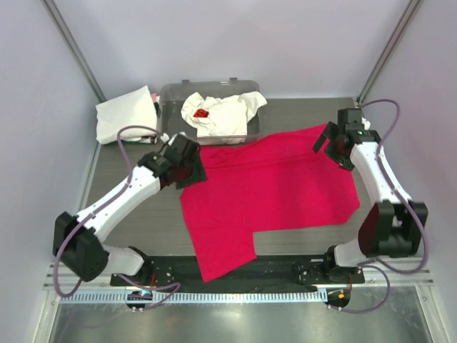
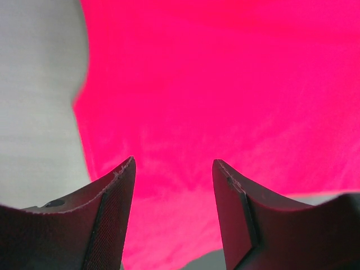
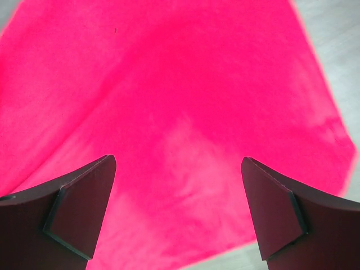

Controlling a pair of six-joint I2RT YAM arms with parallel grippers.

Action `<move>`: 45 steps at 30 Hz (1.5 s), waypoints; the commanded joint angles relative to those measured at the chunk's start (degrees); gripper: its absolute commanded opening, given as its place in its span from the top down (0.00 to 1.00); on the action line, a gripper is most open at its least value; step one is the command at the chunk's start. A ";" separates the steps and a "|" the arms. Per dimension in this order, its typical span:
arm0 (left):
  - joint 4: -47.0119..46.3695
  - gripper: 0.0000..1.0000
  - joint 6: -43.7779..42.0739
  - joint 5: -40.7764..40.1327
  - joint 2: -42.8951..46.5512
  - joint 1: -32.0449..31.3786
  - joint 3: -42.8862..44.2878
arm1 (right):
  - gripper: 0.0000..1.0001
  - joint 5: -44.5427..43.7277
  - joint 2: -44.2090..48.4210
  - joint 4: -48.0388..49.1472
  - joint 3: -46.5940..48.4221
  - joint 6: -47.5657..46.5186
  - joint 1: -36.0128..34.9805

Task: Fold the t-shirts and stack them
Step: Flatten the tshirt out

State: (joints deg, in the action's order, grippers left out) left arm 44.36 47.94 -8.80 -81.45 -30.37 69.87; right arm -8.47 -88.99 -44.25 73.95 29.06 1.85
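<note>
A crimson red t-shirt (image 1: pixel 264 189) lies spread flat across the middle of the table, one sleeve reaching toward the near edge. My left gripper (image 1: pixel 191 171) hovers over its left edge, jaws open, with only red cloth (image 2: pixel 225 84) beneath them. My right gripper (image 1: pixel 325 143) hangs over the shirt's far right corner, jaws wide open above the red cloth (image 3: pixel 185 112), nothing between them. A crumpled white t-shirt (image 1: pixel 218 114) with a small red mark lies in the tub. Another white t-shirt (image 1: pixel 125 114) sits folded at the far left.
The clear grey plastic tub (image 1: pixel 171 96) stands at the back centre, its front touching the red shirt's far edge. Frame posts rise at both back corners. Bare grey table (image 1: pixel 143 229) shows left of the shirt and at the right (image 1: pixel 343 236).
</note>
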 commanded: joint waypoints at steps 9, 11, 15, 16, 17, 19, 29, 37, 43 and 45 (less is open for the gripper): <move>5.39 0.41 25.41 -9.47 17.29 -32.34 -20.91 | 0.00 -0.76 32.90 0.48 -18.05 7.85 0.44; 5.56 0.41 28.16 -10.88 16.77 -36.84 -21.17 | 0.00 -2.25 36.06 -1.35 -18.75 7.68 0.35; 6.00 0.41 34.66 -13.70 13.96 -47.38 -21.09 | 0.00 -4.63 39.06 -3.82 -19.81 6.36 0.44; 6.09 0.41 36.15 -14.75 13.60 -48.54 -21.09 | 0.00 -3.76 39.50 -4.09 -20.16 6.10 0.44; 6.09 0.41 36.60 -15.37 13.16 -49.34 -20.91 | 0.00 -2.70 39.86 -4.00 -20.60 5.75 0.35; 5.83 0.41 36.78 -16.07 12.81 -50.40 -20.65 | 0.00 -0.59 40.39 -3.83 -22.35 5.04 0.44; 6.62 0.40 38.71 -20.55 19.99 -50.75 -24.86 | 0.02 12.95 40.57 -0.49 -30.88 4.69 -0.09; 6.35 0.41 44.85 -18.20 22.92 -50.75 -30.14 | 0.02 12.34 35.03 -0.66 -32.29 7.33 -1.49; 10.48 0.40 48.55 -14.41 11.77 -57.06 -25.93 | 0.02 11.02 34.32 -0.13 -32.12 8.82 -1.85; 10.05 0.39 49.52 -13.36 8.61 -58.74 -25.05 | 0.02 11.02 33.89 -0.31 -31.77 9.35 -1.85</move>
State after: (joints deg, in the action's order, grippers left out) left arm 52.71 93.45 -23.29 -70.08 -86.50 41.60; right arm 3.09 -54.81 -45.98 41.28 36.84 0.21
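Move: The t-shirt's near sleeve hangs over the table's front edge, its left corner about 27 cm behind the left hand, 4 cm to its right and 15 below; the sleeve's right corner is 19 back and 19 right of that hand, the bin about 26 ahead and 4 right. From the right hand, the shirt's near edge is some 13 cm back, 4 left and 13 below, its near right corner 12 back and 8 right. The left hand sweeps back about 25 cm over the spread shirt towards the left corner of the near sleeve, sinking some 6 cm on the way, nearly pausing, then dipping to about 11 cm lower with its fingers still part open. The right hand, wide open, draws back about 15 cm and a little left towards the shirt's near edge, first rising 6 cm, then sinking below its starting height while the wrist rolls its left side up some 15 degrees. ##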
